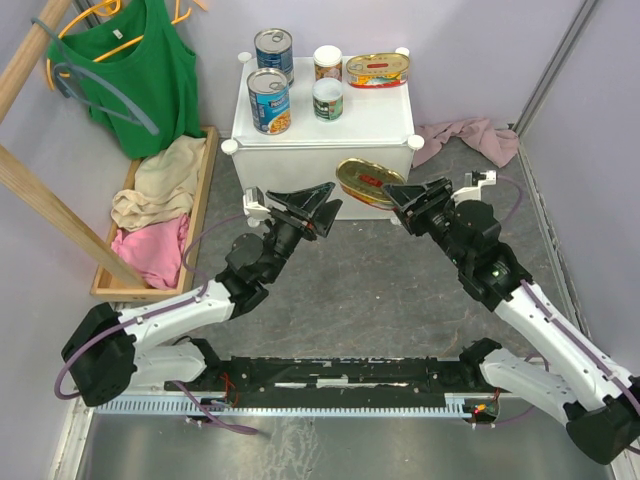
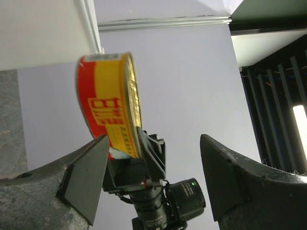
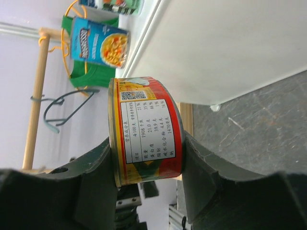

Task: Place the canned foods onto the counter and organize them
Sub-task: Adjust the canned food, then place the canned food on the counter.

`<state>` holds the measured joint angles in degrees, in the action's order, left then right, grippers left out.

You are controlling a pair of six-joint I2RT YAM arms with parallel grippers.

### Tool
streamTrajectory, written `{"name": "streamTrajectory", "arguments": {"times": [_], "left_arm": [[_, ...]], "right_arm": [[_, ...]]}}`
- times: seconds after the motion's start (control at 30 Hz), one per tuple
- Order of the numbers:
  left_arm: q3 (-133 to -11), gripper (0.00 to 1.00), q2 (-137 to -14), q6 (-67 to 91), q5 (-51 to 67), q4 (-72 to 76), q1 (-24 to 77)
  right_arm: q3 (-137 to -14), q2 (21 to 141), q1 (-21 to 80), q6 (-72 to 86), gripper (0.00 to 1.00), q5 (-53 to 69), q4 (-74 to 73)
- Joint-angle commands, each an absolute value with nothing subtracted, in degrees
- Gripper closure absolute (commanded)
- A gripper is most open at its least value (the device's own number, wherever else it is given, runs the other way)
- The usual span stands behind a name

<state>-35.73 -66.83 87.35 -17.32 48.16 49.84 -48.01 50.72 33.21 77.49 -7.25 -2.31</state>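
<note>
The counter [image 1: 372,128] is a white cube cabinet at the back centre. On its top stand two blue-label cans [image 1: 269,100] [image 1: 274,50], two small white-topped cans [image 1: 327,98] [image 1: 327,61] and a flat oval tin [image 1: 377,70]. My right gripper [image 1: 398,192] is shut on a second oval tin [image 1: 365,180] and holds it in the air in front of the cabinet; its red and yellow label [image 3: 146,129] fills the gap between the fingers [image 3: 103,158]. My left gripper [image 1: 325,200] is open right beside that tin [image 2: 109,103], with nothing between its fingers [image 2: 88,175].
A wooden tray [image 1: 203,190] of folded clothes lies left of the cabinet. A green top [image 1: 140,70] hangs on a wooden rack above it. A pink cloth [image 1: 470,135] lies at the back right, next to the wall.
</note>
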Motion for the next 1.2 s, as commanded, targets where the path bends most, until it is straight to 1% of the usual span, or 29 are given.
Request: {"name": "streamTrajectory", "arguments": {"times": [0.0,0.47,0.77,1.17], "left_arm": [[-36.47,0.17,-65.04,87.63,-15.98,52.69,49.22],[-35.38,0.18,-64.25,87.70,-15.09,52.38,48.34],[-34.64,0.18,-63.57,86.54,-14.88,51.52,48.12],[-33.11,0.18,-61.79,84.64,-14.99,49.66,47.98]], "right_arm": [[-53.46,51.69,29.95,78.11,0.99,-4.42,3.01],[-60.29,57.92,20.12,81.68,0.99,5.35,5.73],[-65.94,64.48,15.06,83.83,0.99,11.96,7.21],[-76.45,73.73,9.93,82.03,0.99,20.08,2.97]]}}
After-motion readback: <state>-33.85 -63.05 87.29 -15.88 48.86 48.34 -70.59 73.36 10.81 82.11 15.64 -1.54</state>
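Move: Ahead of the right hand, which already holds the oval can, the free front-right part of the counter top lies about 17 cm farther out, 1 cm left and some 5 cm lower. The oval can already on the counter stands roughly 9 cm beyond that spot; the green-labelled can sits 11 cm to the spot's left and 2 cm farther out. The counter's front-right knob is 10 cm ahead of the hand and 6 cm right. From the empty left hand the spot is some 19 cm ahead, 12 cm right and 6 cm lower. Carrying the oval can in an unchanged grip, the right hand reaches forward about 11 cm towards the free front-right part of the counter, edging some 4 cm right. After a slight dip it climbs, ending 5 to 6 cm higher, its left side rolled up only slightly and the can's face kept nearly level. ##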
